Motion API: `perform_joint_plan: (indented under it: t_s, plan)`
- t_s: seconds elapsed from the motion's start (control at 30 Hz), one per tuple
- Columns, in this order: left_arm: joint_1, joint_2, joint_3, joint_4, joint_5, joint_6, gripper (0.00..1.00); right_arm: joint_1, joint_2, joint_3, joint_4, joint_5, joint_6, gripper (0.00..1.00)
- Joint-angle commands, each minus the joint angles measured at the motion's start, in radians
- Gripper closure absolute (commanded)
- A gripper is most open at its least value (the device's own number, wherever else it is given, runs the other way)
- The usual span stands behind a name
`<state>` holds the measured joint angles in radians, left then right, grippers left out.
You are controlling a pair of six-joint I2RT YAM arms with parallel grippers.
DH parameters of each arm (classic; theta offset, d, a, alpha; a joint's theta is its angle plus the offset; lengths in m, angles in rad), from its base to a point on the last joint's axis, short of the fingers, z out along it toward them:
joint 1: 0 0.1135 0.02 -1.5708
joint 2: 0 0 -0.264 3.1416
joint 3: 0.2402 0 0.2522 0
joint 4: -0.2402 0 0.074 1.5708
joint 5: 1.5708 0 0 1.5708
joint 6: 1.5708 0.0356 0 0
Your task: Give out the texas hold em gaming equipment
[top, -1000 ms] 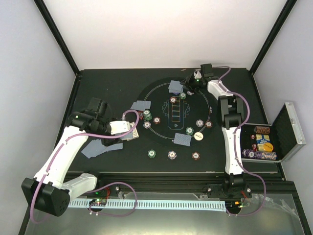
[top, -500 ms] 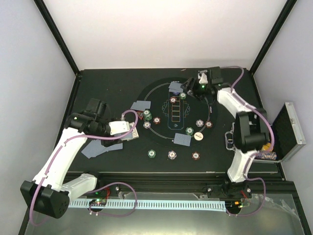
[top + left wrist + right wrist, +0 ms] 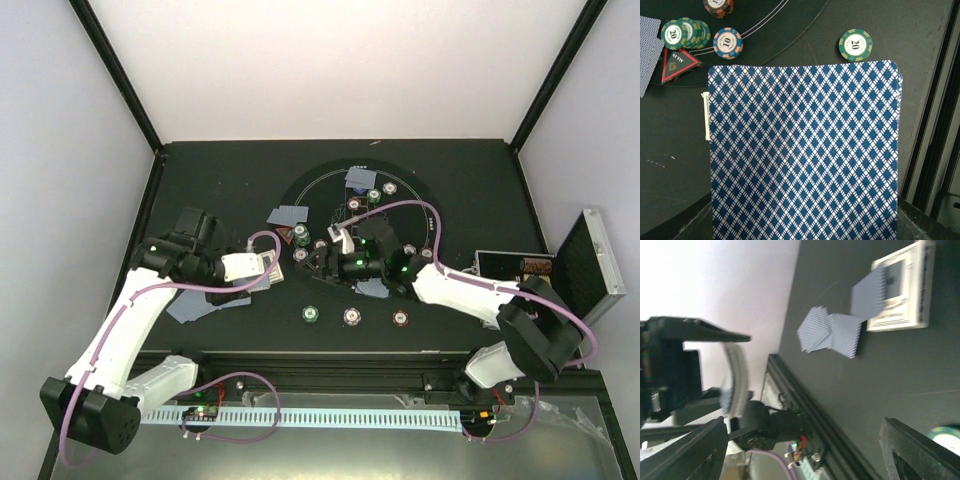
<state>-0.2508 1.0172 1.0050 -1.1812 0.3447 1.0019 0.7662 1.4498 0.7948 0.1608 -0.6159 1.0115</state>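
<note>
My left gripper [image 3: 264, 268] is shut on a deck of playing cards [image 3: 804, 150]. The deck's blue diamond back fills the left wrist view and hides the jaws. My right gripper [image 3: 316, 260] hangs over the near left rim of the round mat, just right of the deck, open wide with nothing between its fingers [image 3: 687, 452]. Loose cards [image 3: 205, 305] lie left of the mat, and more cards [image 3: 287, 215] lie on its rim. Green [image 3: 310, 314], purple-white [image 3: 351, 316] and red-brown [image 3: 400, 319] chips line the near rim. A red triangle marker [image 3: 677, 64] lies beside a green chip stack [image 3: 677, 34].
The silver case [image 3: 598, 268] stands open at the right table edge, partly behind the right arm. The black frame rail [image 3: 330, 362] runs along the near edge. More chips [image 3: 380, 192] and a card [image 3: 360, 178] lie at the mat's far side.
The right arm has swung from the mat's far rim down to its near left rim, beside the left gripper, and its jaws have opened. The left arm and its deck have stayed put.
</note>
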Motion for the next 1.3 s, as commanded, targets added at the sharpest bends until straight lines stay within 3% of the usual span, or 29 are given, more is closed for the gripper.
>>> perform_joint_plan:
  t_s: [0.0, 0.5, 0.87, 1.27]
  plan:
    - [0.002, -0.030, -0.005, 0.001, 0.045, 0.007, 0.98, 0.075, -0.003, 0.016, 0.213, -0.021, 0.102, 0.15]
    - [0.002, -0.049, -0.010, 0.001, 0.075, 0.022, 0.98, 0.194, 0.225, 0.158, 0.342, -0.113, 0.186, 0.23]
    - [0.002, -0.060, -0.013, 0.005, 0.077, 0.033, 0.98, 0.209, 0.387, 0.217, 0.470, -0.152, 0.290, 0.30]
    - [0.002, -0.062, -0.009, 0.002, 0.073, 0.035, 0.99, 0.160, 0.366, 0.114, 0.500, -0.138, 0.299, 0.46]
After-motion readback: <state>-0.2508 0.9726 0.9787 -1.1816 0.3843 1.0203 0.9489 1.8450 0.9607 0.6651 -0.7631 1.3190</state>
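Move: The deck, pinched by its sides in the left gripper, lies about 14 cm to the right hand's left, 4 cm farther back and nearly level in height. From the left hand, the deck's middle is some 3 cm to its right. About 13 cm below the right hand, the card box lies 15 cm left and 3 cm ahead. The blue 10 chip is 7 cm left and 9 cm ahead, and the loose green chip 4 cm left and 6 cm back. Leftward and a little back goes the right hand, some 11 cm towards the held deck, rising 2 to 3 cm on the way and sinking again. It turns about 15 degrees counter-clockwise and rolls its left side up. The wide-open fingers narrow by about a third, one coming over the deck's face onto the top card, while the left hand keeps its grip, almost still. ##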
